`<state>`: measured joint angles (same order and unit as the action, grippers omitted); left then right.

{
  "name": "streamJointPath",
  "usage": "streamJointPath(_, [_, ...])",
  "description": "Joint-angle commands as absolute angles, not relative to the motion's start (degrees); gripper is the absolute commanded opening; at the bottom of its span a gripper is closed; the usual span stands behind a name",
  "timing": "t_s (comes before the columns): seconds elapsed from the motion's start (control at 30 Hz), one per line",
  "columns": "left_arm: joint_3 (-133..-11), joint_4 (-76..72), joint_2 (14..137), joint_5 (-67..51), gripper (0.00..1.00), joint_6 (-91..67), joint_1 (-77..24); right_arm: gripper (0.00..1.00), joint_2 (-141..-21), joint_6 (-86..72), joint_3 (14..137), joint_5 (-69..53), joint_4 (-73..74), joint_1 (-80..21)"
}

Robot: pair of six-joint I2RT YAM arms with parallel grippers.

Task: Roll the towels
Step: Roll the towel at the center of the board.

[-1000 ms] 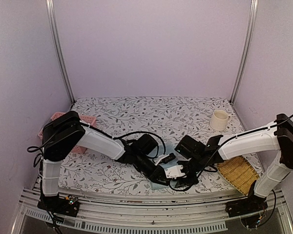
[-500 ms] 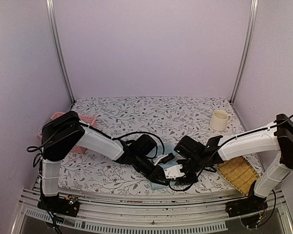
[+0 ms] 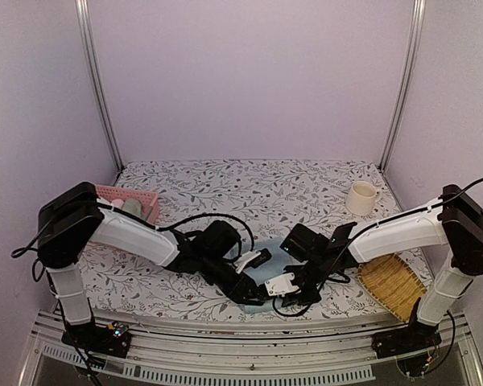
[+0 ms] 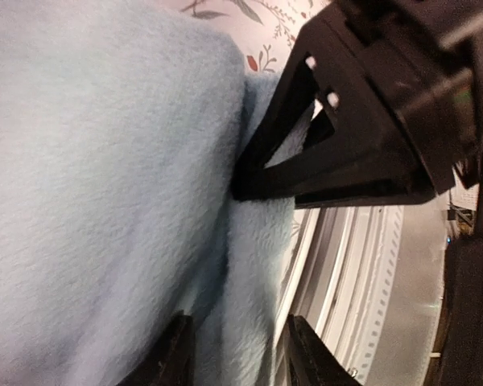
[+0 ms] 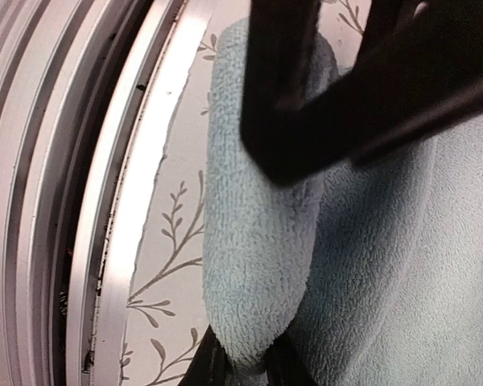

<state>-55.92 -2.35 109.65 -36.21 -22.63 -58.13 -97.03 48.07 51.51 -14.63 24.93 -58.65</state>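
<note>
A light blue towel (image 3: pixel 270 267) lies near the table's front edge, mostly hidden under both grippers in the top view. My left gripper (image 3: pixel 254 287) is open. In the left wrist view its fingertips (image 4: pixel 175 354) stand apart, and my left gripper (image 4: pixel 241 355) straddles a fold of the towel (image 4: pixel 105 177). My right gripper (image 3: pixel 282 285) faces it from the right. In the right wrist view my right gripper (image 5: pixel 240 366) is shut on the end of the towel's rolled edge (image 5: pixel 258 241).
A pink lattice basket (image 3: pixel 137 197) with something pale in it stands at the left. A cream mug (image 3: pixel 361 198) sits at the back right. A yellow woven mat (image 3: pixel 393 285) lies at the front right. The metal front rail (image 5: pixel 105 201) runs close beside the towel.
My left gripper has opened and let go of the towel. My right gripper has shut on the rolled edge. Both arms have shifted a little to the left.
</note>
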Motion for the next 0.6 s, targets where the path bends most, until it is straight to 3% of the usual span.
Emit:
streamJointPath(0.0, [-47.73,-5.84,100.25,-24.19,0.41,-21.30,-57.89,0.07,-101.42,49.12,53.72,-22.56,39.85,-58.54])
streamJointPath(0.17, [-38.40,-10.50,88.98,-9.41,0.42,-19.86,-61.12,0.06,-108.92,50.58,62.64,-32.64,50.55,-54.74])
streamJointPath(0.33, [-33.40,-9.95,80.82,8.99,0.40,-14.50,-70.86,0.06,-120.99,53.74,74.32,-37.95,62.56,-50.30])
streamJointPath(0.57, [-38.07,-3.68,82.94,20.39,0.37,-6.58,-80.82,0.07,-133.99,56.64,88.03,-42.10,73.82,-46.06])
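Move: The right fingers are closed on the towel's rolled near edge, whose middle is some 3 cm to their left and level with them. From the left hand, open about the left part of that same edge, the middle lies about 3 cm right and 1 cm lower. The towel's flat part is centred some 11 cm ahead of the right hand and 4 cm left; the wicker mat lies about 29 cm right and 6 cm ahead of that hand. Leftward and upward the left hand comes free of the towel roll, its fingers staying part-open, about 6 cm left and 5 cm up, drawing back some 3 cm in the later half while its fingertips swing forward. Meanwhile the right hand keeps its pinch on the roll almost in place, easing back nearly 2 cm and part-way out again, and tips about 45 degrees so that its fingertips point back towards the base. ##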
